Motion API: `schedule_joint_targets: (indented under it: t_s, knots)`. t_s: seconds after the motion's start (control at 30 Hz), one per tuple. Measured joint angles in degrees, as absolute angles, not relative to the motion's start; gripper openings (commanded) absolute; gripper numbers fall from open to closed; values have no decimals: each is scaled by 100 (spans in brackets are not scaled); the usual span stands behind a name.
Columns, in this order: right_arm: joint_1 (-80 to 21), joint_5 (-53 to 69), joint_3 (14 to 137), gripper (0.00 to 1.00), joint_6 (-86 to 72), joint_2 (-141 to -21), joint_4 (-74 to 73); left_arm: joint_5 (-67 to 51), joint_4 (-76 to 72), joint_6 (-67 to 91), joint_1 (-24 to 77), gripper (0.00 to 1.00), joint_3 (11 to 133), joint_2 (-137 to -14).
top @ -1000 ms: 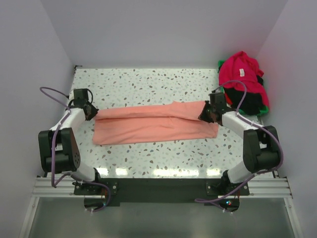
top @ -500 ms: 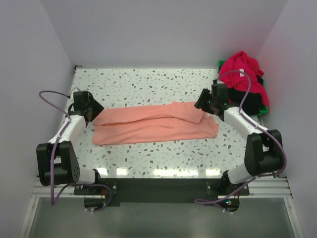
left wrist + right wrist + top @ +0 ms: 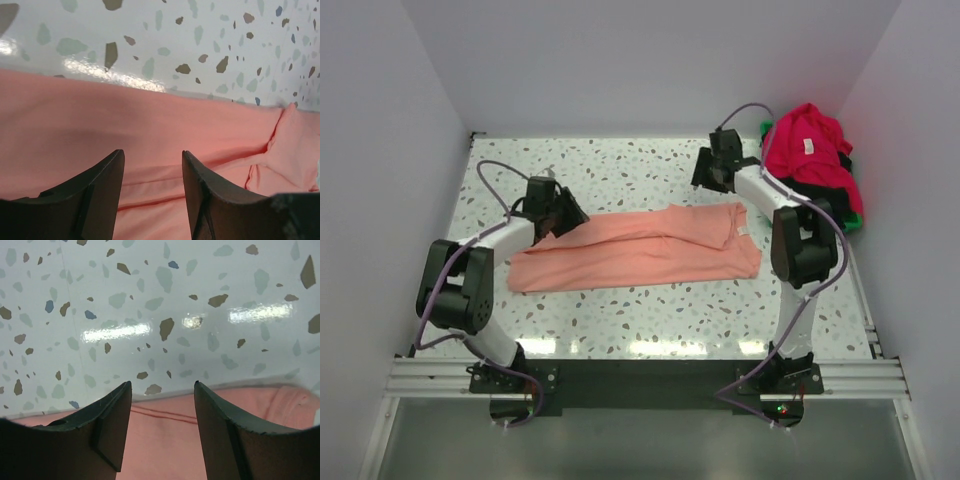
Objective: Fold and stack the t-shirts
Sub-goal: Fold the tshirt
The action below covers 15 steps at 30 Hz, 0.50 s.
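Observation:
A salmon-pink t-shirt [image 3: 640,252] lies folded into a long strip across the middle of the table, flat and free of both grippers. My left gripper [image 3: 568,215] hovers open over its far left edge. In the left wrist view the fingers [image 3: 100,190] stand apart above the pink cloth [image 3: 150,115] with nothing between them. My right gripper [image 3: 705,172] is open behind the strip's back edge, right of its middle. Its wrist view shows the shirt's hem [image 3: 170,440] below the open gripper [image 3: 162,385]. A crimson red t-shirt [image 3: 805,145] lies heaped on a black one [image 3: 825,205] at the back right.
The heap of shirts rests in a green bin [image 3: 857,222] against the right wall. Speckled tabletop [image 3: 620,170] runs behind the pink strip and in front of it [image 3: 640,310]. White walls close in the left, back and right sides.
Both grippers have opened and let go of the pink shirt's ends. The left arm swung right toward the strip's far edge; the right arm rose and moved toward the back.

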<state>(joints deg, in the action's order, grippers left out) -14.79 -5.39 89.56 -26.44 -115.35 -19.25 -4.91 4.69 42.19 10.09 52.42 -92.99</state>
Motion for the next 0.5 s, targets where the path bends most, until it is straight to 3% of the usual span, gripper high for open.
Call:
schedule_joint_targets:
  t_s: [0.5]
  knots:
    - [-2639, -1258, 9553, 58, -2200, -12499, -2320, -794, -32, 4215, 1754, 53, 5430, -10079]
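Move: For my right hand, the small peak in the t-shirt's far edge lies about 9 cm left, 3 cm back and 8 cm below; the shirt's raised right corner is some 9 cm right and 3 cm back. For my left hand, the top layer's near hem lies about 8 cm right, nearly level fore and aft and 5 cm down, while the far edge straight ahead is some 6 cm out. I bring both open hands in towards each other over the shirt's middle. My right hand sweeps about 8 cm left while sinking 5 to 6 cm and easing slightly back to the peak in the far edge, turning some 10 degrees counter-clockwise with its left side dipping; my left hand slides right and lower over the cloth, turning about 10 degrees clockwise. Neither closes. ##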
